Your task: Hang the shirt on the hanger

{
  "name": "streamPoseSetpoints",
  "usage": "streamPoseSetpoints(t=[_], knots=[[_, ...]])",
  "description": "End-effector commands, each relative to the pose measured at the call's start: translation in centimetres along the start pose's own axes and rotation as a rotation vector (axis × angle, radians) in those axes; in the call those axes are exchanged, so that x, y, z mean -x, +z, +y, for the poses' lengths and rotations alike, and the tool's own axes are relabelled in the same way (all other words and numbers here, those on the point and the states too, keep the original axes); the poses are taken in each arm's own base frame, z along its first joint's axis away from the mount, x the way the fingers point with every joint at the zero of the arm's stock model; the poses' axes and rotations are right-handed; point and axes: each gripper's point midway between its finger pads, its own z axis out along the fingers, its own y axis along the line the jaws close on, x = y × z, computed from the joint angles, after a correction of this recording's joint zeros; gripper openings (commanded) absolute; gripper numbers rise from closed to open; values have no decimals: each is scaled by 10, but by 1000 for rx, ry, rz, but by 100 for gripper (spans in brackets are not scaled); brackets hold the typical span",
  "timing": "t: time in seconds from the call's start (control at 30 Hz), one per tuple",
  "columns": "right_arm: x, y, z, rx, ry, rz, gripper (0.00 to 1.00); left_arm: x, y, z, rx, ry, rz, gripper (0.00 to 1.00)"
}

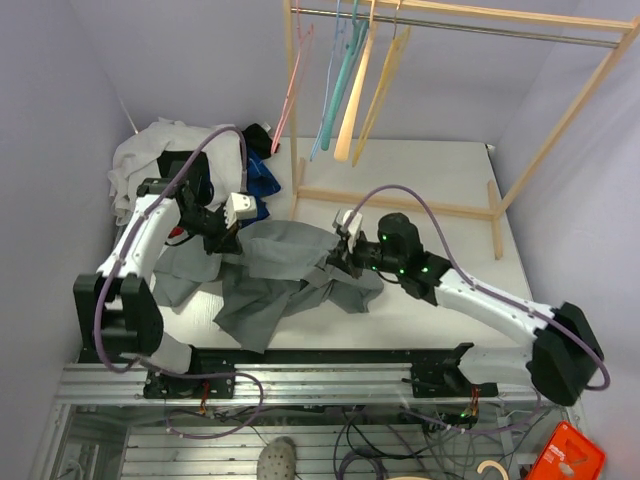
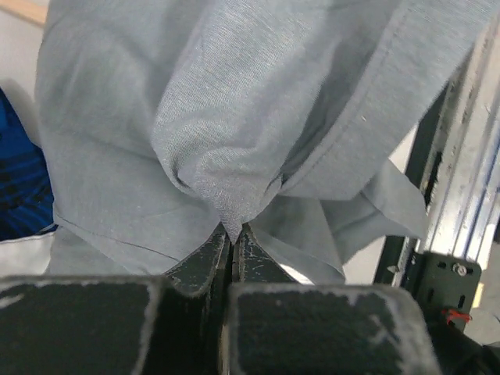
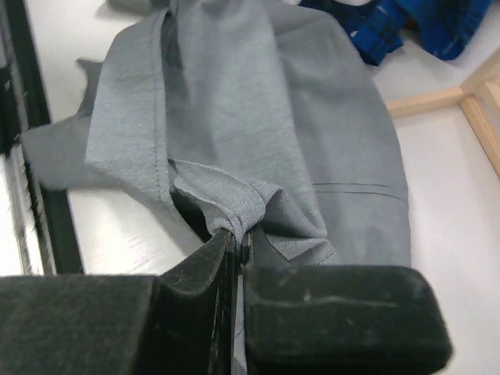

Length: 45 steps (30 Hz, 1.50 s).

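Observation:
The grey shirt [image 1: 280, 270] lies crumpled on the white table between the two arms. My left gripper [image 1: 226, 243] is shut on a pinch of its fabric at the left side; in the left wrist view the cloth [image 2: 234, 117] bunches to a point at the closed gripper [image 2: 234, 236]. My right gripper [image 1: 336, 262] is shut on a folded hem at the shirt's right side, and the right wrist view shows the seam [image 3: 234, 199] clamped in the gripper [image 3: 241, 236]. The yellow hanger [image 1: 384, 80] hangs on the rack's rail at the back, away from both grippers.
A wooden rack [image 1: 400, 205] stands at the back with pink [image 1: 293, 80], teal [image 1: 335, 80] and cream [image 1: 353, 105] hangers. A white garment [image 1: 150, 155] and a dark blue one [image 1: 264, 186] lie at the back left. A black metal rail [image 1: 300, 355] runs along the near edge.

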Motion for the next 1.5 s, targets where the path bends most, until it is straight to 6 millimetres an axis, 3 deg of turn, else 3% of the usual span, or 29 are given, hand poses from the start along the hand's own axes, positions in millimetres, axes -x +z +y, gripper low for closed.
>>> streamPoseSetpoints(t=[0.0, 0.13, 0.23, 0.37, 0.5, 0.63, 0.7, 0.77, 0.8, 0.87, 0.9, 0.93, 0.97, 1.07, 1.2, 1.47], knots=[[24, 24, -39, -115, 189, -109, 0, 6, 16, 48, 39, -76, -82, 7], [-5, 43, -43, -15, 446, -115, 0, -28, 38, 69, -15, -173, -33, 7], [-28, 45, -50, -2, 551, -133, 0, -44, 33, 86, -15, -205, -81, 7], [-51, 45, -66, -86, 551, -94, 0, -45, 24, 112, 105, -243, -110, 7], [-73, 42, -87, -200, 508, 7, 15, -53, 17, 142, 287, -329, -83, 7], [-62, 40, -87, -176, 459, 3, 21, -53, 11, 147, 332, -381, -74, 10], [-59, 38, -88, -180, 447, -3, 22, -46, 5, 148, 365, -401, -88, 21], [-59, 37, -89, -189, 435, 0, 20, -39, -2, 147, 388, -433, -95, 53], [-61, 37, -89, -191, 429, 7, 20, -35, -5, 141, 374, -451, -75, 59], [-61, 36, -90, -195, 422, 12, 30, -27, -3, 115, 239, -413, -16, 99], [-60, 35, -91, -202, 421, 9, 41, -19, -4, 109, 209, -411, -33, 96], [-57, 33, -92, -206, 413, 0, 75, -14, -7, 109, 217, -421, -48, 96], [-51, 30, -93, -214, 402, -18, 97, -9, -12, 108, 246, -411, -67, 96], [-26, 14, -100, -273, 369, -91, 100, 15, -41, 114, 426, -363, -150, 96], [14, -17, -113, -395, 356, -180, 100, 23, -65, 122, 510, -424, -134, 96], [130, -106, -128, -608, 413, -455, 100, 42, -103, 136, 612, -618, -273, 96]])
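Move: About 12 cm ahead of the left hand, 5 cm to its left and 10 cm below lies the table patch where its pinched part of the grey shirt goes; for the right hand that patch is some 8 cm ahead, 1 cm right and 10 cm below. From the left hand the blue plaid shirt lies roughly 17 cm ahead and 4 cm right at table level. The rack's left foot is about 18 cm ahead and 9 cm left of the right hand, 12 cm lower. Carrying the pinched shirt forward and down together, both hands sink about 8 cm, the right tipping down some 25 degrees, then open wide and let go, the left slightly earlier. The left ends about 12 cm forward and 6 cm left, turned some 45 degrees counter-clockwise, after rising about 13 cm; the right climbs some 18 cm and swings right, away from the shirt, levelling out. ##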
